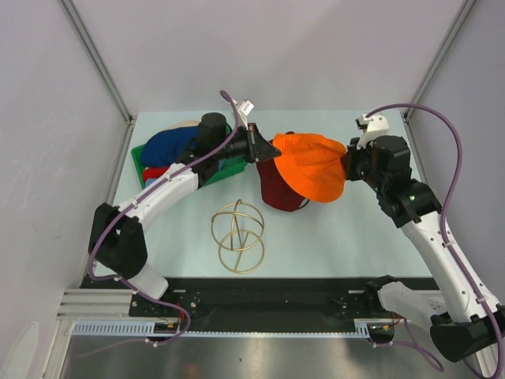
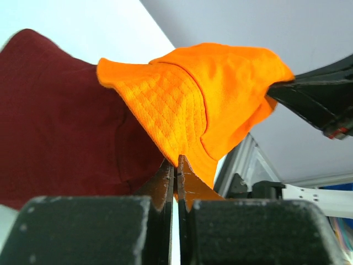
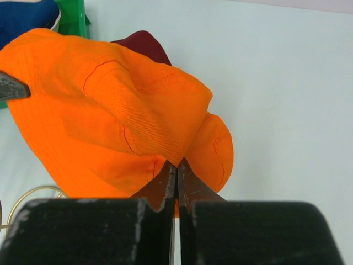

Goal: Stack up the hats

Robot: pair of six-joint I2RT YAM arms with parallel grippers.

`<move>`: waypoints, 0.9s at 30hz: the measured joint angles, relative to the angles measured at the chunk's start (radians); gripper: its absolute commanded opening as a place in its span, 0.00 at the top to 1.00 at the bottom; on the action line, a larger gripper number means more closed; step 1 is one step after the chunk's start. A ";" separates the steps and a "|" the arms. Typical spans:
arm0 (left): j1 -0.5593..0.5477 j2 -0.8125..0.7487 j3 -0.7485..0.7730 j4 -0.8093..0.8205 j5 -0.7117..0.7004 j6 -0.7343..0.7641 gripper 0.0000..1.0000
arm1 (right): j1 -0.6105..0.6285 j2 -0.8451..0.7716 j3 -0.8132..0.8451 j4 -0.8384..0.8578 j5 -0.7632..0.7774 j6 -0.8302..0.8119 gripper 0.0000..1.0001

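An orange hat [image 1: 312,166] hangs stretched between both grippers above a maroon hat [image 1: 276,189] that lies on the table. My left gripper [image 1: 268,148] is shut on the orange hat's left brim [image 2: 182,149]. On the opposite edge [image 3: 165,149] my right gripper [image 1: 346,164] is shut. The maroon hat [image 2: 60,121] shows below the orange one in the left wrist view, and its top [image 3: 144,43] peeks out behind in the right wrist view. More hats, a navy one [image 1: 167,144] on top with red and beige showing, sit in the green tray [image 1: 225,168] at the back left.
A gold wire globe frame [image 1: 237,236] stands on the table in front of the maroon hat, between the two arms. The green tray [image 3: 71,16] sits close behind my left arm. Grey walls enclose the table on three sides.
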 measured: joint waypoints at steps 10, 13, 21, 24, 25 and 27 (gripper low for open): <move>0.069 -0.069 -0.043 -0.029 -0.037 0.023 1.00 | 0.222 0.119 0.157 -0.052 0.168 -0.042 1.00; 0.093 -0.081 -0.074 -0.030 -0.050 0.022 1.00 | 0.275 0.163 0.176 -0.045 0.204 -0.050 1.00; 0.146 -0.065 -0.132 -0.059 -0.082 0.032 1.00 | 0.305 0.267 0.168 -0.021 0.221 -0.050 0.63; 0.149 -0.043 -0.131 -0.084 -0.103 0.051 1.00 | 0.310 0.272 0.167 -0.018 0.219 -0.048 0.14; 0.150 -0.032 -0.129 -0.096 -0.109 0.059 1.00 | 0.310 0.271 0.167 -0.015 0.218 -0.046 0.06; 0.150 -0.007 -0.121 -0.124 -0.123 0.078 1.00 | 0.301 0.269 0.167 -0.014 0.205 -0.047 0.03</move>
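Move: The orange hat is already stretched between my two closed grippers. The maroon hat on the dark stand, which it is meant to cover, lies about 4 cm right of and 3 cm ahead of my left hand, some 12 cm below; from my right hand it is about 16 cm left, 6 cm ahead and 14 cm lower. From my left hand, the gold stand is some 18 cm back and 12 cm left; the green bin is about 13 cm ahead and 31 cm left. I swing both hands left together to bring the orange hat across the maroon one. My right hand rises slightly, then dips, travelling about 9 cm before its fingers open wide and let go of the orange cloth. My left hand keeps its pinch on the edge, drawing it left and a little forward, then down about 8 cm, the wrist turning some 15 degrees counter-clockwise. ##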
